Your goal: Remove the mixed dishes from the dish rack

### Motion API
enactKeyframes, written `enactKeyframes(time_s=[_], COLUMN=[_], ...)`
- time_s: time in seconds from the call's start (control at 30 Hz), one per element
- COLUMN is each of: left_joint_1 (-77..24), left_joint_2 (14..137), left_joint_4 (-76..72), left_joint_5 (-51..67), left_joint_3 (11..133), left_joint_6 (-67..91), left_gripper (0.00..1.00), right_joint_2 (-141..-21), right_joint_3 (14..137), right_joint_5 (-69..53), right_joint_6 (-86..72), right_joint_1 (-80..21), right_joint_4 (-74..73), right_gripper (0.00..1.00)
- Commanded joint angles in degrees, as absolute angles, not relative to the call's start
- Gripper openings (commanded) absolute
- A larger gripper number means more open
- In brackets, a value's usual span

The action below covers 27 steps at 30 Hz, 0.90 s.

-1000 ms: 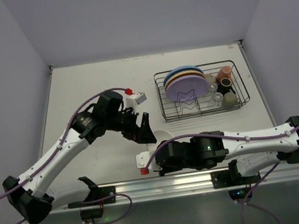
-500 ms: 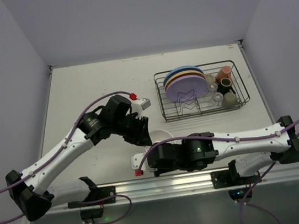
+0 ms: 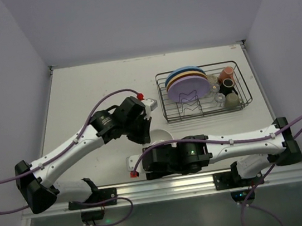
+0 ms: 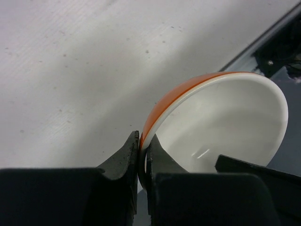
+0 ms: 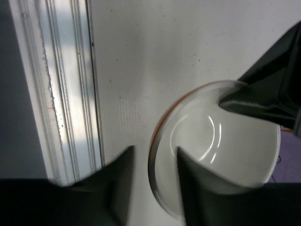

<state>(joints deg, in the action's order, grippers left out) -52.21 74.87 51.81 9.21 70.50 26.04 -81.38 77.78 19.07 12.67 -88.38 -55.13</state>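
The orange bowl [image 3: 162, 136], white inside, is held above the table between the two arms. My left gripper [image 4: 143, 153] is shut on the bowl [image 4: 221, 117], one finger outside its near rim and one inside. My right gripper [image 5: 153, 181] straddles the opposite rim of the bowl [image 5: 221, 146], jaws apart, with a gap showing beside the rim. The dish rack [image 3: 244, 85] stands at the back right. It holds upright blue, tan and lilac plates [image 3: 186, 84], mugs [image 3: 226, 74] and a clear glass [image 3: 217, 99].
An aluminium rail [image 3: 167, 185] runs along the table's near edge, just on the near side of my right wrist. Both forearms cross the front middle of the table. Walls close in the left, back and right sides.
My left gripper moved right onto the bowl and shut on its rim. My right arm slid left, and its jaws opened about halfway around the rim.
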Motion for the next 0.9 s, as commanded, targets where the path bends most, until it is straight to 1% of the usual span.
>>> enactKeyframes(time_s=[0.0, 0.03, 0.07, 0.1, 0.17, 0.27, 0.3, 0.37, 0.4, 0.43, 0.47, 0.53, 0.57, 0.63, 0.67, 0.73, 0.77, 0.83, 0.87], left_joint_1=[-52.2, -52.2, -52.1, -51.9, -50.8, -46.0, -41.2, -35.5, -30.2, -27.7, -22.6, -18.4, -15.0, -11.6, -9.0, -6.8, -4.5, -2.5, -0.9], left_joint_2=[74.5, 74.9, 75.3, 76.2, 77.3, 79.0, 79.7, 80.9, 82.7, 83.7, 84.7, 89.3, 93.0, 96.7, 100.3, 103.9, 107.6, 111.7, 115.4], left_joint_4=[54.2, 54.4, 54.6, 54.8, 54.6, 53.2, 52.3, 50.2, 49.7, 48.3, 47.1, 46.1, 45.7, 44.2, 44.3, 43.9, 44.0, 44.7, 45.2], left_joint_5=[1.2, 0.4, -2.9, -4.0, -5.1, -4.1, -3.0, -0.3, -0.3, -0.2, 3.4, 3.9, 3.2, 5.4, 5.2, 2.6, 2.3, 3.2, 3.9], left_joint_3=[72.8, 73.2, 74.0, 74.4, 75.1, 76.4, 76.6, 77.8, 78.7, 80.8, 81.6, 85.2, 86.3, 88.9, 90.4, 95.0, 96.8, 100.9, 104.8], left_joint_6=[26.5, 26.7, 27.1, 27.1, 26.8, 25.4, 24.7, 23.7, 23.9, 24.3, 25.2, 26.9, 28.9, 30.7, 32.6, 34.5, 34.8, 35.2, 35.0], left_gripper=[0.0, 0.0, 0.0, 0.0, 0.0, 0.0, 0.0, 0.0, 0.0, 0.0, 0.0, 0.0, 0.0, 0.0, 0.0, 0.0, 0.0, 0.0, 0.0], right_joint_2=[-79.9, -79.6, -79.4, -79.0, -77.1, -73.7, -72.8, -69.1, -67.9, -66.7, -65.5, -65.0, -64.6, -63.6, -61.5, -59.0, -57.8, -53.6, -52.1], right_joint_3=[78.2, 77.9, 77.4, 76.8, 75.9, 74.8, 74.3, 73.7, 72.1, 71.6, 71.5, 71.9, 72.7, 74.3, 74.4, 74.3, 74.3, 73.7, 73.3], right_joint_5=[24.4, 24.3, 24.3, 25.0, 25.9, 29.1, 30.3, 33.7, 35.9, 40.8, 43.5, 48.8, 51.7, 53.3, 53.1, 50.1, 48.8, 48.7, 48.5], right_joint_6=[15.8, 15.6, 15.5, 14.9, 14.5, 13.5, 12.8, 12.3, 12.7, 12.9, 11.9, 9.2, 4.5, -1.3, -7.1, -11.0, -15.2, -17.9, -19.2], right_joint_1=[-88.2, -88.2, -88.2, -88.2, -88.2, -88.1, -88.1, -88.1, -88.1, -88.1, -88.1, -87.8, -87.3, -85.2, -84.3, -80.4, -79.5, -78.2, -78.1], right_joint_4=[-54.1, -53.9, -53.5, -53.3, -52.1, -50.8, -50.1, -46.1, -43.4, -40.6, -37.1, -34.4, -33.6, -33.6, -33.6, -33.9, -34.4, -35.0, -35.1], right_gripper=[0.65, 0.71, 0.97, 0.99, 0.99, 0.99, 0.99, 0.99, 0.99, 0.99, 0.99, 0.99, 0.99, 0.99, 0.99, 0.99, 0.99, 0.99, 0.99])
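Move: Some 32 cm ahead of the left hand, 16 cm to its left and 16 cm below is the clear far-left table area to which the orange bowl is going. The bowl's middle is about 6 cm right and 1 cm ahead of this hand. For the right hand, still on the near rim, the bowl's middle is about 5 cm straight ahead; the purple plate stands 31 cm ahead and 17 cm right, its dish rack's middle 8 cm farther right and 2 cm nearer. Swinging forward and left with the bowl's rim still pinched, the left hand slowly starts, then sweeps about 30 cm out and 20 cm left to the far-left table area, sinking late and turning nearly 60 degrees counter-clockwise. The right hand opens wide, frees the rim, and rises about 15 cm while going forward and right towards the rack, rolling its left side up and turning clockwise. ##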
